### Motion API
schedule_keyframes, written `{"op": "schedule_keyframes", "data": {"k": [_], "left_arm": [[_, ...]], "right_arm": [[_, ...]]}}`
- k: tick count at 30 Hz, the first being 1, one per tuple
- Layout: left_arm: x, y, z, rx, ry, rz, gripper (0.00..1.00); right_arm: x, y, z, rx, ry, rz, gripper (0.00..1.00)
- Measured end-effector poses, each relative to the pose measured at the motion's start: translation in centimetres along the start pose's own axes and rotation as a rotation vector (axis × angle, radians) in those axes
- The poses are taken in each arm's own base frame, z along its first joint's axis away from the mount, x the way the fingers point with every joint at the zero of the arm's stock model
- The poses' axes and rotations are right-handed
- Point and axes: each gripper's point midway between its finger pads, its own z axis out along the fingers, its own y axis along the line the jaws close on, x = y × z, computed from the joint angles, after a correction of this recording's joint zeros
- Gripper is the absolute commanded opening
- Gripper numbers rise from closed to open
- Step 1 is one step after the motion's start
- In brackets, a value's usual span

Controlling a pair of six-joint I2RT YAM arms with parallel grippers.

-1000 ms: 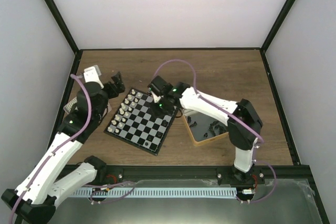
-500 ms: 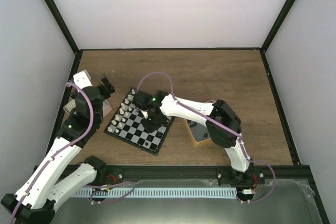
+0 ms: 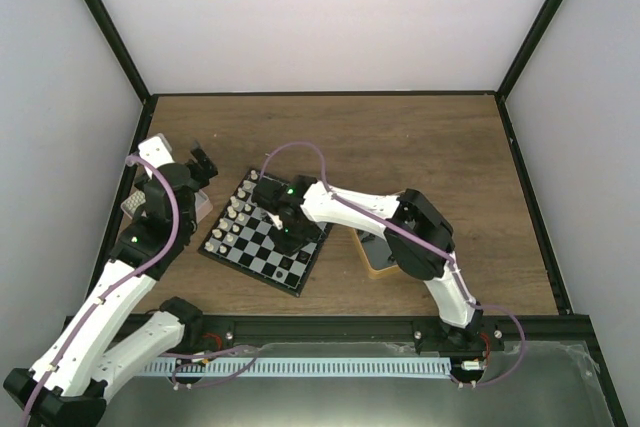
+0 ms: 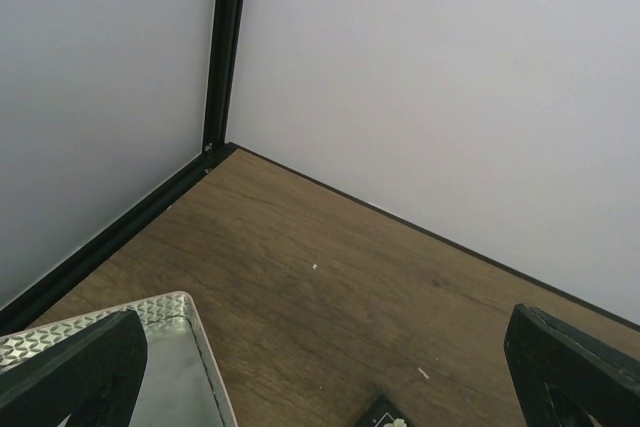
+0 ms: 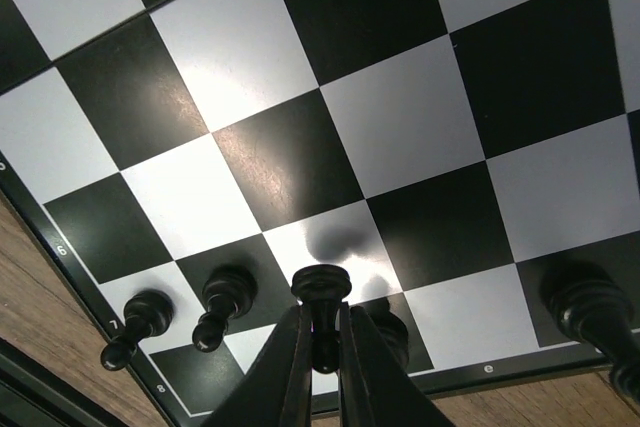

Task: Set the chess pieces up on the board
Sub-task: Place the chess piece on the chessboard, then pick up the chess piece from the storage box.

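The board (image 3: 262, 243) lies left of the table's centre, with cream chess pieces (image 3: 238, 209) lined along its left side and a few black ones (image 3: 291, 265) near its right edge. My right gripper (image 3: 286, 231) hangs over the board and is shut on a black chess piece (image 5: 321, 287), pinched by its stem with its base just above a pale square (image 5: 335, 237) close to the rim. Black pieces (image 5: 222, 303) stand on the squares beside it. My left gripper (image 3: 205, 163) is open and empty beyond the board's far left corner (image 4: 385, 415).
A silver tin (image 4: 175, 367) sits under the left arm by the left wall. A gold-rimmed tin (image 3: 376, 259) right of the board is largely covered by the right arm. The enclosure's walls and black frame (image 4: 225, 47) stand close to the left gripper.
The right gripper has moved a little way over the board towards its near side with the black piece. The left gripper has drawn back to the left, away from the board.
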Motion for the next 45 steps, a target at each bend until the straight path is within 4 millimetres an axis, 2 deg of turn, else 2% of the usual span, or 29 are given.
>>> {"op": "schedule_keyframes", "data": {"k": [13, 22, 27, 31, 35, 39, 42, 45], "left_arm": [[0.2, -0.1, 0.1, 0.009, 0.009, -0.008, 1.0], [0.3, -0.1, 0.1, 0.015, 0.014, -0.016, 1.0], [0.3, -0.1, 0.2, 0.015, 0.016, -0.018, 1.0], [0.2, -0.2, 0.0, 0.031, 0.018, -0.025, 1.0], [-1.3, -0.1, -1.4, 0.088, -0.03, -0.081, 1.0], [-2.8, -0.4, -2.9, 0.169, -0.083, -0.123, 1.0], [-3.1, -1.6, -3.4, 0.25, -0.093, -0.113, 1.0], [-2.3, -3.1, -3.5, 0.331, -0.073, -0.081, 1.0]], "right_arm": [[0.2, 0.0, 0.5, 0.005, 0.013, -0.006, 0.16], [0.2, 0.0, 0.5, 0.004, 0.013, -0.002, 0.18], [0.0, -0.1, 0.5, 0.008, 0.005, 0.019, 0.29], [-0.7, 0.1, 0.2, -0.006, -0.025, 0.059, 0.31], [-2.0, 0.2, -1.8, -0.037, -0.104, 0.112, 0.31], [-3.1, -0.9, -6.0, -0.063, -0.244, 0.198, 0.32], [-3.0, -3.9, -9.0, -0.046, -0.347, 0.313, 0.32], [-1.6, -8.8, -11.4, -0.007, -0.435, 0.486, 0.32]]}}
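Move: The white square for the held black pawn lies right under the right hand, some 3 cm down. A placed black pawn stands about 3 cm back and 1 cm to the left; a back-row piece stands 1 cm back and 3 cm to the right, and a taller black piece about 4 cm ahead and 5 cm to the right, all with middles 1–2 cm lower. From the left hand, that square is roughly 9 cm back, 25 cm to the right and 29 cm down. Ease the pawn down the last half centimetre onto its square, hold the right hand still and part the fingers about a third of their range to let go. Then lift away about 10 cm, swinging forward and right towards the black pieces' tray, turning some 30 degrees clockwise. Late on, raise the empty, open left hand slightly and shift it right, tipping its fingers up. ##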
